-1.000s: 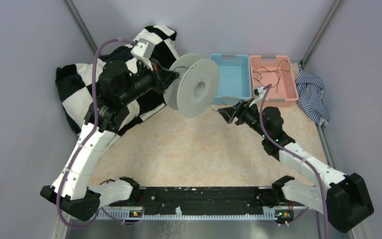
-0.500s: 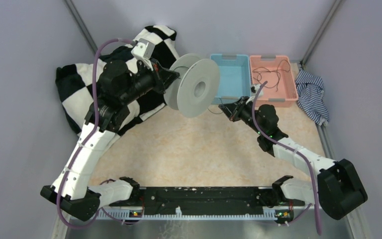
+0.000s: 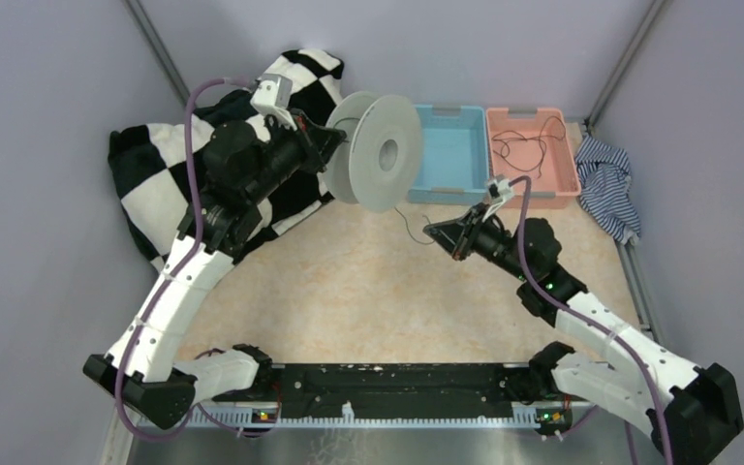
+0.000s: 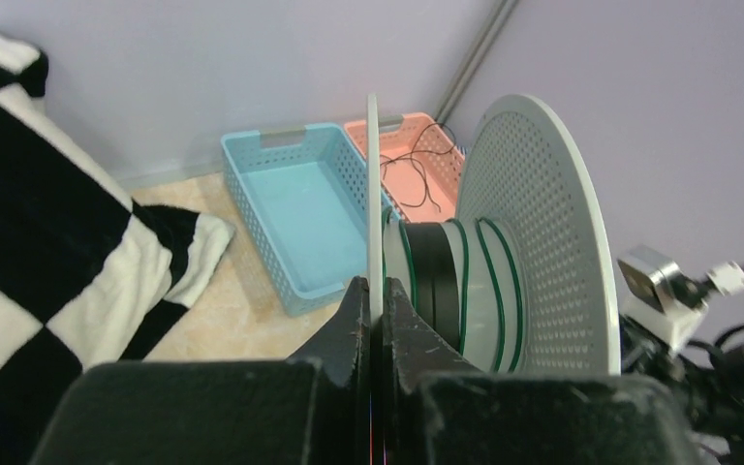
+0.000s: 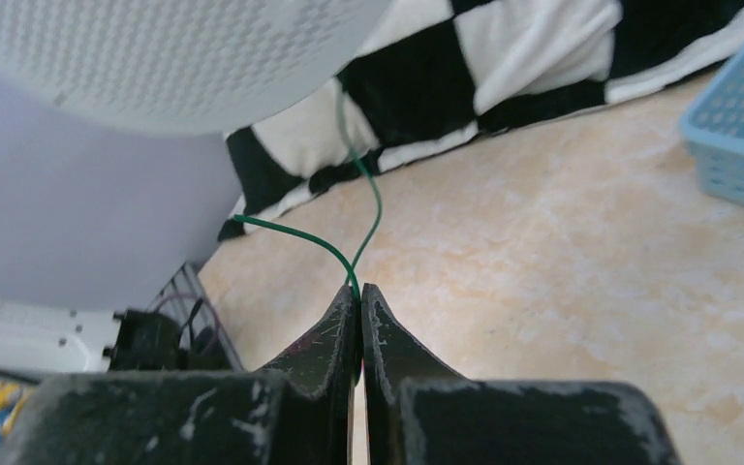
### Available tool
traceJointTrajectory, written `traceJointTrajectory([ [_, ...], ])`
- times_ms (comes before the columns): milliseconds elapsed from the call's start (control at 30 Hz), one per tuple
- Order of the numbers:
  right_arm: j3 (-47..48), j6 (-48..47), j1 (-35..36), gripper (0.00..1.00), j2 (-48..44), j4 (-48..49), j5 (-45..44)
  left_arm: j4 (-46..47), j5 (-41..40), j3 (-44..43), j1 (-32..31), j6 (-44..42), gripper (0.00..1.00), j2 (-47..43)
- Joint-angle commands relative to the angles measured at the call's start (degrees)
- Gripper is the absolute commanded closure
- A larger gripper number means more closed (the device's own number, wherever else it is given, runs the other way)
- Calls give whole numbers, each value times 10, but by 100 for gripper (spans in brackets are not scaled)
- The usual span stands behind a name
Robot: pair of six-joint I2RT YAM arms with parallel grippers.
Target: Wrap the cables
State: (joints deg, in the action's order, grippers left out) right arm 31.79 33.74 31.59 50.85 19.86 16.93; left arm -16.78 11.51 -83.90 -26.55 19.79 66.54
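Observation:
My left gripper (image 3: 334,140) is shut on the thin rim of one flange of the pale grey spool (image 3: 378,152), holding it up over the table's back edge. In the left wrist view the jaws (image 4: 373,283) pinch that flange, and thin green turns (image 4: 489,281) lie round the spool hub. My right gripper (image 3: 433,230) is shut on a thin green cable (image 5: 373,208) that rises from its fingertips (image 5: 358,288) to the spool above. More thin black cables (image 3: 528,145) lie loose in the pink basket.
A blue basket (image 3: 450,145) and a pink basket (image 3: 570,170) stand side by side at the back. A black-and-white checked cloth (image 3: 145,184) lies under the left arm. A striped cloth (image 3: 605,179) sits at the right edge.
My right gripper has shut on the green cable and drawn back toward the near side. The left arm has turned the spool slightly.

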Motion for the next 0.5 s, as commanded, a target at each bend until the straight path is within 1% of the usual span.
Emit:
traceJointTrajectory([
  [0, 46, -62, 88, 100, -23, -107, -14, 129, -71, 48, 3, 88, 100, -9],
  [133, 80, -90, 187, 100, -13, -118, -65, 159, -98, 74, 2, 113, 100, -8],
  [200, 122, -108, 226, 100, 11, -129, -81, 152, -109, 80, 2, 111, 100, -9],
  [267, 168, -123, 255, 100, 39, -130, -83, 155, -145, 99, 1, 105, 100, -17],
  [367, 226, -130, 275, 100, 75, -115, -69, 164, -163, 129, 2, 86, 100, -26],
  [467, 282, -136, 277, 100, 102, -100, -63, 159, -166, 143, -1, 52, 100, -33],
])
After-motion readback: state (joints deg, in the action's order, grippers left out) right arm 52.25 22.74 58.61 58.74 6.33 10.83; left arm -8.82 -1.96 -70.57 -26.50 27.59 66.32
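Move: My right hand has the green cable's end pinched. The spool hub it is being wrapped round lies some 7 cm ahead of it, 10 cm to its left and 16 cm above. My left hand grips the spool's near flange at the rim, with the hub about 2 cm ahead, 6 cm to its right and 2 cm lower. The blue basket stands on the table roughly 30 cm ahead of my right hand, 7 cm to its right and 22 cm below. I sweep my right hand left and back about 14 cm, keeping the cable pinched, past the near side of the spool, then curl it upward some 7 cm while it swings about 20 degrees counter-clockwise. Meanwhile my left hand lowers the spool about 7 cm, easing it forward and a little left and turning it some 15 degrees counter-clockwise, its grip on the flange unchanged. ##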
